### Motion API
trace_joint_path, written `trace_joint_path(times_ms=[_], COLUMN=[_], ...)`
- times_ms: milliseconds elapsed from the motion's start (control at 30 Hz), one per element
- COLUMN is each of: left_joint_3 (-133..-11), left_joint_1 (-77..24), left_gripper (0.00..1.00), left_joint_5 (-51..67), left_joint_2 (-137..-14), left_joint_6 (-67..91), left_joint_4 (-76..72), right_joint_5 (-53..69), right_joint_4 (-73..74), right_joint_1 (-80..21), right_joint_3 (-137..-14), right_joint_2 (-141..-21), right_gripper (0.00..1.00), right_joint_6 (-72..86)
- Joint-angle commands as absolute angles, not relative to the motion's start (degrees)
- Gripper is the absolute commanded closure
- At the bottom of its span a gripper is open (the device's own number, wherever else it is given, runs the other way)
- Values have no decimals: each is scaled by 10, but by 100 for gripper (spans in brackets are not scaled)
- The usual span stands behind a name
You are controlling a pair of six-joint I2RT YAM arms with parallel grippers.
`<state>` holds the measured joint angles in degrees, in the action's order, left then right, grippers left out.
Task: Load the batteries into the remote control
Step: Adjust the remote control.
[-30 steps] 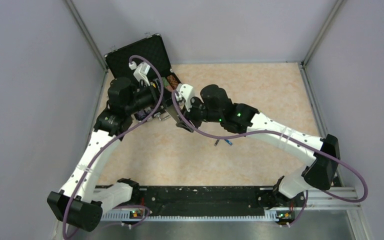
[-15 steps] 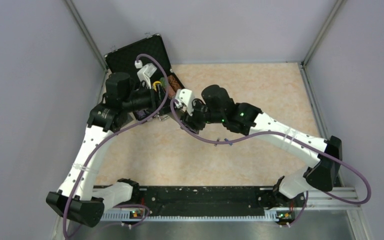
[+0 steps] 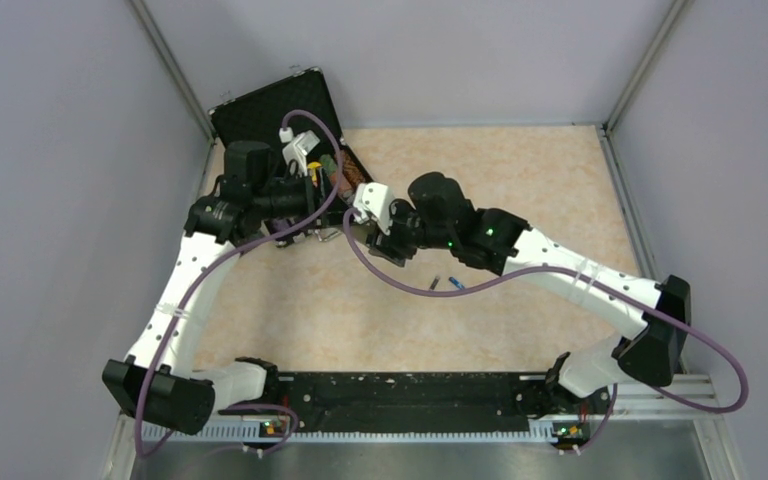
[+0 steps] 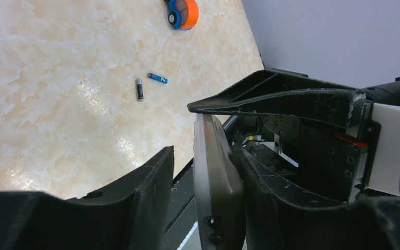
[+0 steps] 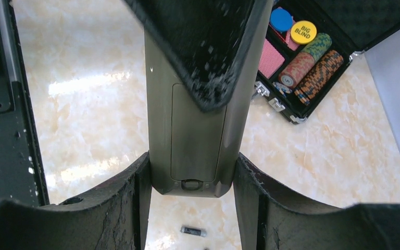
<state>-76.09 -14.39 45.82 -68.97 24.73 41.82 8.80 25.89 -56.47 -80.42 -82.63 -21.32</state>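
Observation:
The remote control (image 5: 195, 130) hangs above the table with its greyish back and closed battery cover toward the right wrist camera. My right gripper (image 5: 191, 156) is shut on its two long edges. In the left wrist view the remote control (image 4: 211, 177) stands edge-on inside my left gripper (image 4: 203, 151). It touches the right-hand finger (image 4: 271, 198), while a gap separates it from the other finger (image 4: 151, 187), so this gripper is open. The dark grey battery (image 4: 139, 89) and the blue battery (image 4: 157, 78) lie side by side on the table. From above, the batteries (image 3: 444, 284) lie just right of both grippers.
An open black case (image 3: 280, 110) with poker chips (image 5: 312, 62) sits at the back left, close behind the grippers. An orange and blue toy (image 4: 182, 11) lies farther out on the table. The purple cables of both arms loop over the work area.
The left wrist has turned a little. The right gripper has shifted slightly right with the remote. Both batteries now show clear of the right arm's cable.

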Motion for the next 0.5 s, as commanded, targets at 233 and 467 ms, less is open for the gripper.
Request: trace_joint_path(times_ms=[233,467], left_joint_3=[-782,-779], left_joint_1=[-124,-124], left_gripper=[57,99], left_joint_5=[488,507], left_joint_2=[-692,-700], left_joint_6=[257,252], left_joint_4=[409,414], right_joint_5=[71,66], right_joint_4=[227,221], right_joint_1=[-565,-565], right_joint_3=[-787,-786], right_joint_2=[-790,-792], right_gripper=[82,82], right_joint_6=[-238,-238])
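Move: The remote control, already held by the right fingers at its battery-cover end, has its middle about 6 cm left of the right hand, 2 cm ahead and 2 cm above; it stands between the left hand's open fingers, 1 cm to their right and 1 cm below. From the right hand, the black battery lies roughly 8 cm right, 4 cm back and 27 cm below, the blue one 5 cm right of the black one. The open case is some 16 cm ahead and 14 cm left of the left hand, 28 cm lower. The left fingers close from about half open to a third and pinch the remote between its front and back faces, just beyond the battery cover, while that hand stays nearly in place. Keeping its unchanged grip on the cover end, the right hand first eases the remote about 1 cm down and 1 cm left towards the left hand, then holds almost still. ##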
